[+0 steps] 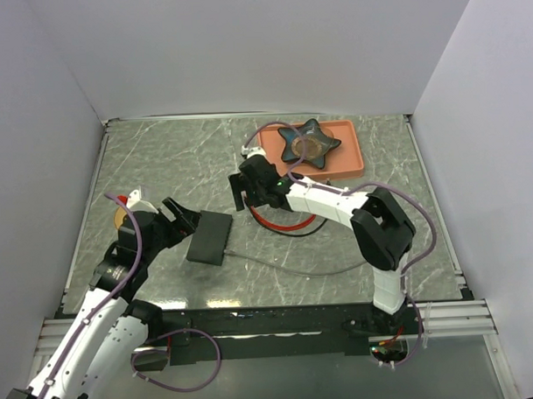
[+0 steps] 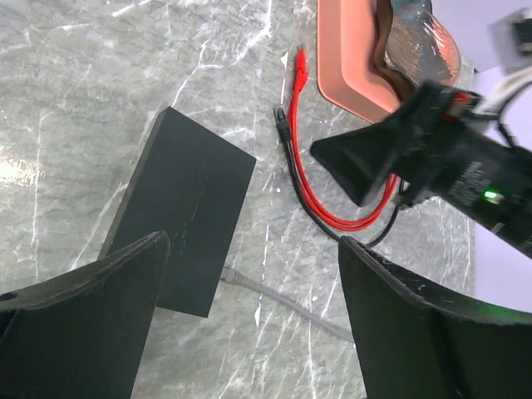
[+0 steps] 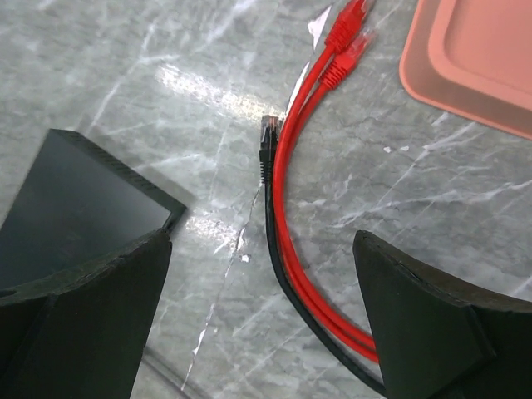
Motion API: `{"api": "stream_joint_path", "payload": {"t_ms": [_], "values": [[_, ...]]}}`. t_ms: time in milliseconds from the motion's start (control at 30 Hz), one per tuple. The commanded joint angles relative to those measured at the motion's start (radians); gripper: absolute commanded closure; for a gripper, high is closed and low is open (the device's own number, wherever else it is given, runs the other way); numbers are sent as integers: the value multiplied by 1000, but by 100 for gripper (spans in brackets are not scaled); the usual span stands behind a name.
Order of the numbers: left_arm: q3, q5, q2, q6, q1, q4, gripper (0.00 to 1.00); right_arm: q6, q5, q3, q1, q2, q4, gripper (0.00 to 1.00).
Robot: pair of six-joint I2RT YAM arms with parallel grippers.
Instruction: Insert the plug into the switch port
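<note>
The switch [image 1: 209, 237] is a flat matte-black box lying on the marble table, and it also shows in the left wrist view [image 2: 183, 224] and the right wrist view [image 3: 75, 216]. A grey cable [image 2: 274, 295] ends in a plug at the switch's edge; I cannot tell whether it is seated. A black plug [image 3: 268, 141] and two red plugs [image 3: 345, 41] lie loose on the table. My left gripper [image 1: 187, 218] hangs open just left of the switch, with nothing between its fingers [image 2: 83, 324]. My right gripper [image 1: 245, 193] is open above the red and black cables [image 3: 316, 274].
A salmon tray [image 1: 348, 153] at the back holds a dark star-shaped dish [image 1: 308, 143]. The red cable loop [image 1: 285, 223] lies under the right arm. The grey cable [image 1: 313, 268] runs right across the front of the table. Walls close off three sides.
</note>
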Motion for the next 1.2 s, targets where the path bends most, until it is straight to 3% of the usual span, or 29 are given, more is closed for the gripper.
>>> {"api": "stream_joint_path", "payload": {"t_ms": [0, 133, 300, 433, 533, 567, 633, 667, 700, 1167], "values": [[45, 18, -10, -22, 3, -16, 11, 35, 6, 69, -15, 43, -40, 5], [63, -12, -15, -6, 3, -35, 11, 62, 3, 118, -38, 116, -80, 11], [43, 24, -22, -7, 3, -6, 11, 61, -10, 126, -51, 165, -71, 31], [46, 5, -13, -3, 3, -6, 11, 76, -9, 182, -51, 222, -123, 35], [50, 24, -6, 0, 3, -10, 11, 82, -23, 198, -49, 251, -136, 53], [48, 30, -6, 1, 3, -10, 11, 81, -28, 199, -51, 256, -134, 66], [46, 18, -4, 9, 3, -13, 11, 75, -43, 205, -48, 267, -137, 76], [46, 10, -5, 7, 3, -12, 11, 61, -49, 205, -49, 268, -137, 92], [45, 4, -6, 7, 3, -9, 11, 56, -48, 205, -45, 264, -148, 100], [16, 48, 45, 4, 3, 62, 11, -132, -134, -228, -25, -144, -4, 100]]}}
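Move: The red cable, a little behind its plugs, lies about 2 cm ahead of my right hand, level with it sideways and some 7 cm below. The black plug is about 4 cm ahead and 1 cm left, with the switch roughly 8 cm back and 10 cm left. The orange tray's middle sits about 17 cm ahead and 16 cm right. From my left hand the red cable is some 13 cm ahead, 15 cm right and 16 cm down. With my right hand I sink about 7 cm, easing some 2 cm forward and tipping the fingers roughly 10 degrees steeper, then shut my wide-open fingers on the red cable behind its plugs. Keeping that pinch, I drag the cable quickly back towards my base and to the right, about 6 cm, staying low with barely any lift. ##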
